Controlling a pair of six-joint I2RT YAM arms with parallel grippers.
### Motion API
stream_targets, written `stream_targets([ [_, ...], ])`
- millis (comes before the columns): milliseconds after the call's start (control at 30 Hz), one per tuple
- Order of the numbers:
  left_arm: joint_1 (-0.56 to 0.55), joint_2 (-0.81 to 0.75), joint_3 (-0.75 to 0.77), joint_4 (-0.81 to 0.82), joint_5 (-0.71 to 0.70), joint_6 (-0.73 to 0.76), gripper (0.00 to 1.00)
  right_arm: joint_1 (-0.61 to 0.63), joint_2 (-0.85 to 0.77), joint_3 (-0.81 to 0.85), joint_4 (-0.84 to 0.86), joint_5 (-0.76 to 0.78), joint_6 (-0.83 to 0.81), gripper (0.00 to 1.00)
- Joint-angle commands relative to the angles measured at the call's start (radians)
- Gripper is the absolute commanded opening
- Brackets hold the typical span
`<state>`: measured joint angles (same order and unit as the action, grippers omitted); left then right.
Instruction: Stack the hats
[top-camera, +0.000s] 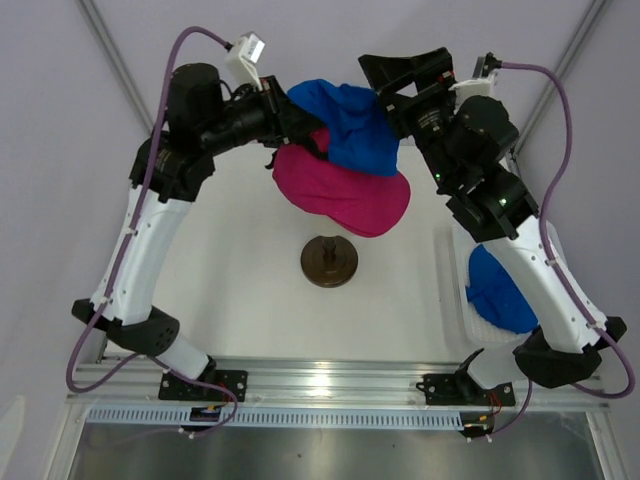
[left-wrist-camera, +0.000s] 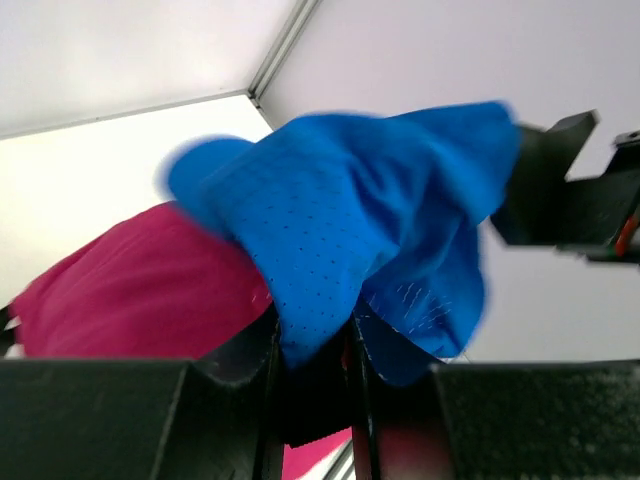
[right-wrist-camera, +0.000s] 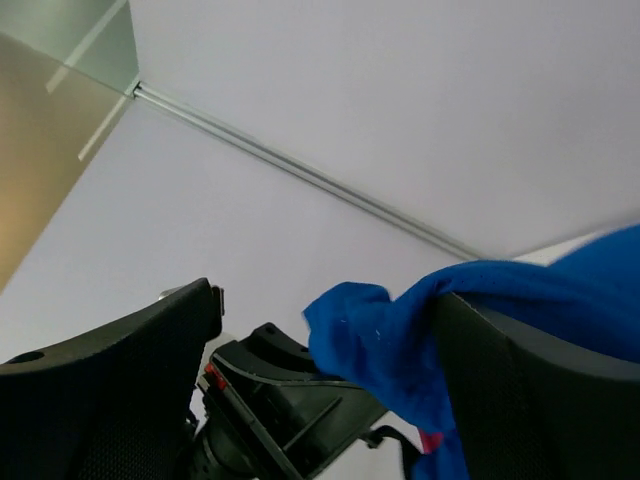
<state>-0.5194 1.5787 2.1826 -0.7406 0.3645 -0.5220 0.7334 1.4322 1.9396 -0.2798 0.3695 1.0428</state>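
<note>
My left gripper (top-camera: 298, 132) (left-wrist-camera: 310, 338) is raised above the back of the table. It is shut on the edge of a royal blue hat (top-camera: 350, 122) (left-wrist-camera: 350, 210). The blue hat lies bunched on top of a magenta-pink one, which sits below it. My right gripper (top-camera: 386, 88) (right-wrist-camera: 328, 305) faces the left one with its jaws wide apart. The blue hat's fabric (right-wrist-camera: 400, 335) drapes against its right finger (right-wrist-camera: 540, 390), not clamped. A second blue hat (top-camera: 500, 292) lies at the right, partly hidden under my right arm.
A dark round stand (top-camera: 329, 262) sits at the table's middle, with the pink hat resting on it. The second blue hat rests in a white tray (top-camera: 470, 318) at the right edge. Grey tent walls close in behind both grippers.
</note>
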Motion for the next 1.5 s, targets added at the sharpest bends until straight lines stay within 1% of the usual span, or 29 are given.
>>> stream_targets([
  [0, 0.061, -0.089, -0.01, 0.009, 0.154, 0.005, 0.01, 0.004, -0.075, 0.09, -0.025, -0.003, -0.248, 0.91],
  [133, 0.082, -0.095, -0.007, -0.026, 0.223, 0.022, 0.01, 0.003, -0.122, 0.09, -0.062, 0.02, -0.392, 0.92],
  [200, 0.087, -0.088, -0.009, -0.057, 0.244, 0.039, 0.01, -0.008, -0.127, 0.114, -0.12, 0.029, -0.444, 0.92],
  [267, 0.093, -0.075, -0.003, -0.083, 0.238, 0.054, 0.01, -0.032, -0.13, 0.128, -0.159, -0.021, -0.483, 0.95],
  [300, 0.097, -0.059, -0.001, -0.113, 0.232, 0.06, 0.01, -0.107, -0.13, 0.128, -0.166, -0.17, -0.466, 0.96],
  [367, 0.104, -0.048, -0.009, -0.12, 0.22, 0.059, 0.01, -0.191, -0.115, 0.104, -0.132, -0.387, -0.358, 0.94],
  [400, 0.105, -0.045, -0.014, -0.109, 0.209, 0.054, 0.01, -0.221, -0.102, 0.099, -0.119, -0.55, -0.315, 0.92],
  [433, 0.105, -0.042, -0.035, -0.1, 0.2, 0.051, 0.01, -0.238, -0.086, 0.102, -0.118, -0.587, -0.275, 0.91],
  [500, 0.11, -0.037, -0.043, -0.082, 0.2, 0.042, 0.01, -0.235, -0.041, 0.13, -0.16, -0.603, -0.286, 0.9],
  [533, 0.113, -0.028, -0.038, -0.08, 0.198, 0.042, 0.01, -0.242, -0.029, 0.146, -0.191, -0.575, -0.299, 0.91],
  [567, 0.124, -0.023, -0.029, -0.083, 0.198, 0.039, 0.01, -0.246, -0.018, 0.166, -0.266, -0.555, -0.337, 0.91],
  [633, 0.137, -0.01, -0.003, -0.103, 0.2, 0.04, 0.01, -0.255, -0.006, 0.196, -0.32, -0.511, -0.386, 0.91],
  [733, 0.176, 0.012, 0.058, -0.131, 0.202, 0.05, 0.01, -0.279, -0.039, 0.148, -0.381, -0.428, -0.458, 0.94],
  [800, 0.203, 0.032, 0.117, -0.167, 0.192, 0.066, 0.01, -0.343, -0.068, 0.092, -0.389, -0.429, -0.464, 0.96],
  [867, 0.229, 0.049, 0.153, -0.203, 0.198, 0.08, 0.01, -0.408, -0.121, -0.019, -0.357, -0.48, -0.449, 0.96],
  [900, 0.234, 0.062, 0.17, -0.21, 0.208, 0.095, 0.01, -0.484, -0.136, -0.056, -0.342, -0.557, -0.423, 0.96],
  [967, 0.239, 0.072, 0.183, -0.226, 0.215, 0.112, 0.01, -0.558, -0.165, -0.149, -0.3, -0.641, -0.396, 0.95],
  [1000, 0.239, 0.079, 0.183, -0.239, 0.223, 0.134, 0.01, -0.613, -0.17, -0.177, -0.283, -0.728, -0.386, 0.95],
  [1033, 0.239, 0.081, 0.184, -0.247, 0.223, 0.143, 0.01, -0.63, -0.173, -0.204, -0.266, -0.769, -0.363, 0.95],
  [1067, 0.239, 0.086, 0.181, -0.252, 0.225, 0.16, 0.01, -0.647, -0.174, -0.258, -0.215, -0.817, -0.354, 0.95],
  [1100, 0.239, 0.093, 0.178, -0.27, 0.226, 0.168, 0.01, -0.66, -0.174, -0.287, -0.176, -0.908, -0.343, 0.95],
  [1133, 0.239, 0.098, 0.18, -0.279, 0.218, 0.175, 0.01, -0.66, -0.173, -0.31, -0.114, -0.941, -0.331, 0.94],
  [1200, 0.239, 0.101, 0.174, -0.299, 0.212, 0.194, 0.01, -0.661, -0.159, -0.355, -0.069, -1.0, -0.325, 0.94],
  [1333, 0.239, 0.089, 0.12, -0.293, 0.205, 0.206, 0.01, -0.661, -0.125, -0.384, 0.029, -1.049, -0.303, 0.95],
  [1467, 0.239, 0.075, 0.082, -0.275, 0.194, 0.206, 0.01, -0.651, -0.093, -0.409, 0.076, -1.07, -0.258, 0.94],
])
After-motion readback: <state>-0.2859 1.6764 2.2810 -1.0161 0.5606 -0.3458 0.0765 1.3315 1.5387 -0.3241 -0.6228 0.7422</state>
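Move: The left gripper already pinches the blue hat; the pink hat on the head, where it belongs, lies about 6 cm to that hand's right, 2 cm back and 9 cm below. The open right gripper has the blue hat's middle some 6 cm to its left, level fore and aft, 7 cm below, and the pink hat about 7 cm left, 3 cm back and 17 cm below. The round stand base sits straight beneath the pink hat, roughly 30 cm lower. Keep the left gripper shut on the blue hat, ease it back and slightly up, then draw it forward, left and down over the pink hat's left side, ending about 6 cm left and 5 cm lower. Meanwhile take the open right gripper back, up and right off the blue hat, then sink it some 20 cm, swinging right and forward, rolling its left side down and finally coming a little back left, turning counter-clockwise, beside the brim. ##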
